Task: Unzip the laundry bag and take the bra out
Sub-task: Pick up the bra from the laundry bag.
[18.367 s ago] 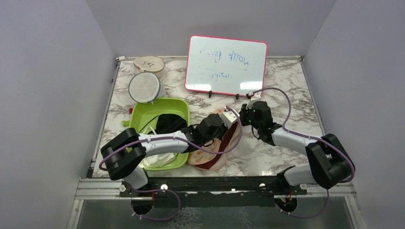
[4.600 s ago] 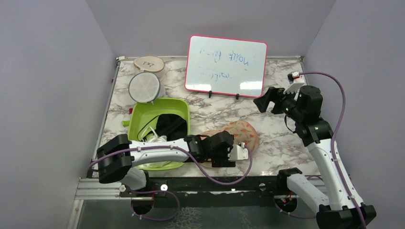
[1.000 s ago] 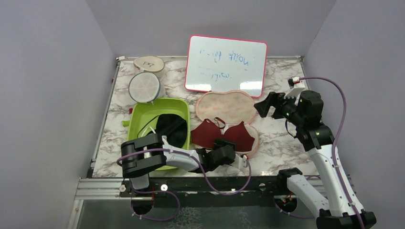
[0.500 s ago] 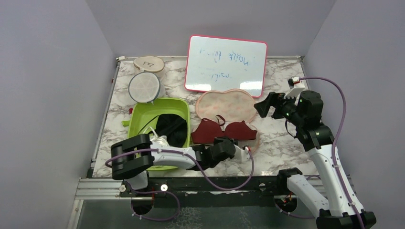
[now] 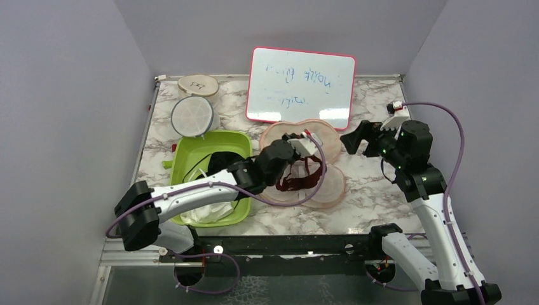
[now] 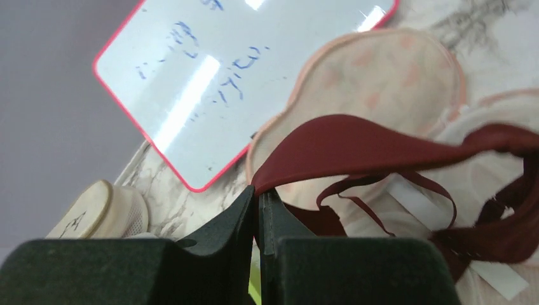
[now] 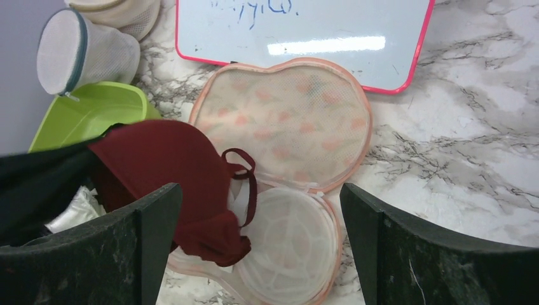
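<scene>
The peach laundry bag [image 5: 330, 184] lies unzipped and spread in two halves on the marble, just in front of the whiteboard. Its printed half [image 7: 286, 121] is the farther one, its white-lined half [image 7: 289, 244] the nearer. My left gripper [image 5: 291, 138] is raised above the bag and shut on an edge of the maroon bra [image 5: 299, 178]. In the left wrist view the fingertips [image 6: 257, 194] pinch the bra's [image 6: 356, 143] band, and cups and straps hang down over the laundry bag [image 6: 375, 70]. My right gripper [image 5: 356, 141] hovers open to the right, holding nothing; the bra [image 7: 165, 159] shows at its left.
A red-framed whiteboard [image 5: 300, 86] stands at the back. The green tub [image 5: 213, 135] at the left holds a black garment [image 5: 225, 162] and a white cloth [image 5: 210, 213]. Two drum-shaped mesh bags [image 5: 192, 114] [image 5: 198, 84] sit behind the tub.
My left gripper has shut on the bra's edge near the table's front, then risen and swung back over the bag, lifting the bra off the lower half. The right arm rose and moved aside, and its gripper opened.
</scene>
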Controlling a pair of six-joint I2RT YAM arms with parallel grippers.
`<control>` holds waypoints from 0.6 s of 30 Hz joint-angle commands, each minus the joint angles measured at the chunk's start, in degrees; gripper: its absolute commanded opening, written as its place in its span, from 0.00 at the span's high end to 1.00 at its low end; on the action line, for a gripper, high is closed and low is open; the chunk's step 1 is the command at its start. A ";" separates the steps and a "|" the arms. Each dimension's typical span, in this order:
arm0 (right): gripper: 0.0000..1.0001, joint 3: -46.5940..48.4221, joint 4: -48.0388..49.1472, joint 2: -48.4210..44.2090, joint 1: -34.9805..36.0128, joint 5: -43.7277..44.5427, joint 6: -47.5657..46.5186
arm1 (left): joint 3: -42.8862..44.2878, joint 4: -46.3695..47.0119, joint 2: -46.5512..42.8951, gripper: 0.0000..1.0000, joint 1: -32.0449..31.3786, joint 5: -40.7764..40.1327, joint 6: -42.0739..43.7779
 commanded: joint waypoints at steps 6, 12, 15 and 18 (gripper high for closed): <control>0.07 1.03 0.51 -0.17 0.19 0.88 1.03 | 10.86 -11.21 -9.80 1.00 8.14 0.91 -9.44; 0.07 0.11 1.96 1.11 0.18 -0.31 1.16 | 13.46 -15.98 -16.18 1.00 11.00 -6.36 -9.07; 0.07 -0.28 2.72 1.62 0.19 -0.75 1.08 | 13.37 -16.21 -20.38 1.00 11.98 -12.52 -7.10; 0.07 -0.62 3.57 2.19 0.17 -1.36 1.16 | 13.55 -17.45 -24.53 1.00 12.48 -17.05 -2.83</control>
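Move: The left hand holds the bra over the open laundry bag, whose middle lies roughly 20 cm below and about 2 cm right. The green basin, on the side the hand is heading for, is about 25 cm left, 6 cm back and 18 cm below; the mesh container is about 31 cm left, 11 cm ahead and 14 cm below. From the right hand the basin is some 44 cm left, 5 cm back, 22 cm below. Left hand, still pinching the bra, rises about 16 cm and swings 14 cm left, away from the laundry bag. ##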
